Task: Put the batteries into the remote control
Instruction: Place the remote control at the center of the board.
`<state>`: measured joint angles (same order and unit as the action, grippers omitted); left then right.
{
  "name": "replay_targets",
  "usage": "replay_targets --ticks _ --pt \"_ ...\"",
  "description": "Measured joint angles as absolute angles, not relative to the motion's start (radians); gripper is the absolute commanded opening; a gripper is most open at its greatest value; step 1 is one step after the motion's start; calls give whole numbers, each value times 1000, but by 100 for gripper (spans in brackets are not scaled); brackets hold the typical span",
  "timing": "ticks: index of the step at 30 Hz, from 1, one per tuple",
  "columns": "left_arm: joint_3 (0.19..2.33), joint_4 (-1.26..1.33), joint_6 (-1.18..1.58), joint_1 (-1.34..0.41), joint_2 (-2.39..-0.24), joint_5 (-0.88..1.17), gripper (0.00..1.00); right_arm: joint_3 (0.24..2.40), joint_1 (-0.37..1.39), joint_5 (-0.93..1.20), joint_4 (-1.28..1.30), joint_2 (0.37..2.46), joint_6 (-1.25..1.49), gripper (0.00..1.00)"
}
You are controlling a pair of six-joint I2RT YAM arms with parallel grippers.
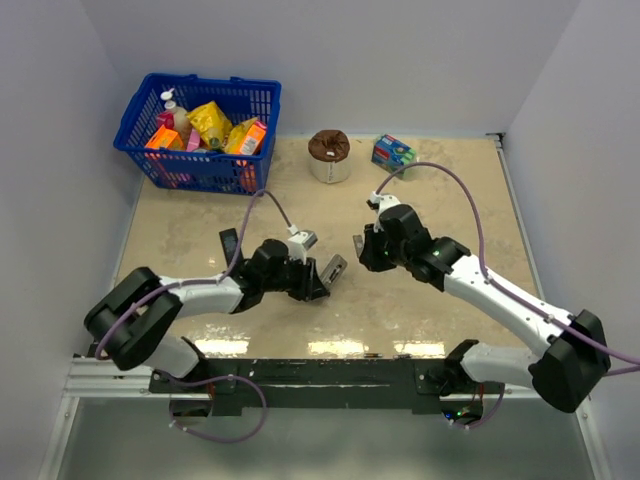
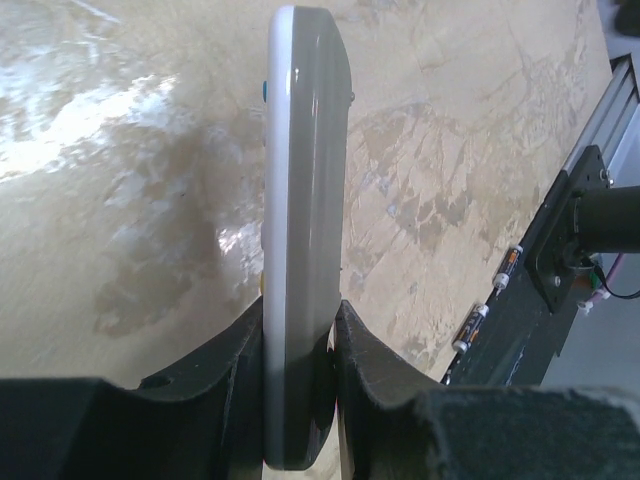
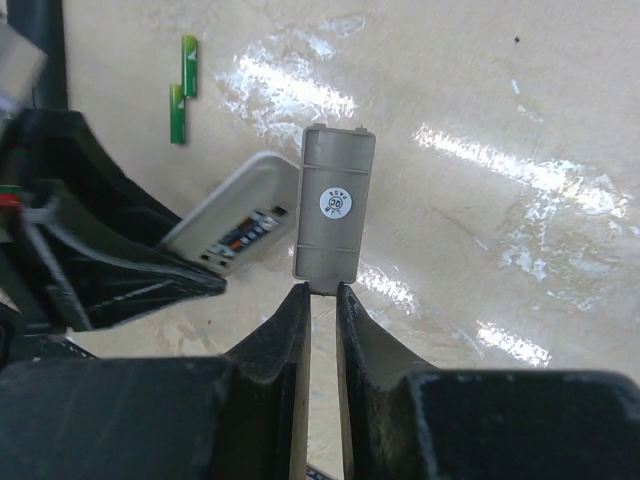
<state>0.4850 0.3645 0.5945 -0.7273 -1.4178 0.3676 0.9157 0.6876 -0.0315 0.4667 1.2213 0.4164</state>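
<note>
The remote control [image 2: 305, 200] stands edge-on in my left gripper [image 2: 300, 310], which is shut on its lower end; white face to the left, grey back to the right. In the right wrist view the remote control [image 3: 240, 222] shows an open battery bay with dark and orange shapes inside. My right gripper [image 3: 322, 290] is shut on the bottom tab of a grey battery cover [image 3: 335, 215] with a round sticker, held just beside that bay. Two batteries [image 2: 507, 268] lie at the table's near edge against the black rail. From above, the two grippers [image 1: 325, 275] [image 1: 360, 245] nearly meet mid-table.
Two green stick-like pieces [image 3: 183, 90] lie on the table beyond the remote. A slim black remote [image 1: 229, 243] lies behind my left arm. At the back stand a blue basket [image 1: 135, 120] of packets, a brown-topped roll [image 1: 329, 155] and a green-blue box [image 1: 394, 152].
</note>
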Motion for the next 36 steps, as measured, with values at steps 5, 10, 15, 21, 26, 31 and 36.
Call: replay_targets --ticks 5,10,15,21,26,31,36 --pt "557 408 595 -776 -1568 387 25 908 686 -67 456 1158 417 0" --pt "558 478 615 -796 -1660 411 43 908 687 -70 458 1159 408 0" --pt "556 504 617 -800 -1655 390 57 908 687 -70 458 1159 393 0" --pt "542 482 607 -801 -1603 319 75 911 687 -64 460 1185 359 0" --pt "508 363 537 -801 -1449 204 78 957 687 -34 486 1213 319 0" --pt "493 297 330 -804 -1167 98 80 1046 686 62 527 1220 288 0" --pt "493 307 -6 -813 -960 47 86 1143 687 189 565 1238 257 0"
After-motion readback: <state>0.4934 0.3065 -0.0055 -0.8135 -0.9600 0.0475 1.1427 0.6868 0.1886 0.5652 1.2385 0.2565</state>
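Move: My left hand holds the remote control by its near end. The board-centre spot where its middle will lie is about 5 cm to my right, 3 cm ahead and 5 cm down. The two green batteries lie some 11 cm ahead and 8 cm to the left; the battery cover hangs about 12 cm right, 7 cm ahead and 8 cm higher. From my right hand, that spot is roughly 7 cm left, 1 cm back and 13 cm below. I bring the remote control right and down with my left hand, about 3.5 cm each way, onto the board, and open the fingers wide to let it go. Then that hand backs off left and climbs about 16 cm, drifting forward, its wrist tipping up some 50 degrees until the fingers are almost level. My right hand keeps the battery cover pinched, rises slightly and waits, then shifts left and up, turning some 15 degrees counter-clockwise. ##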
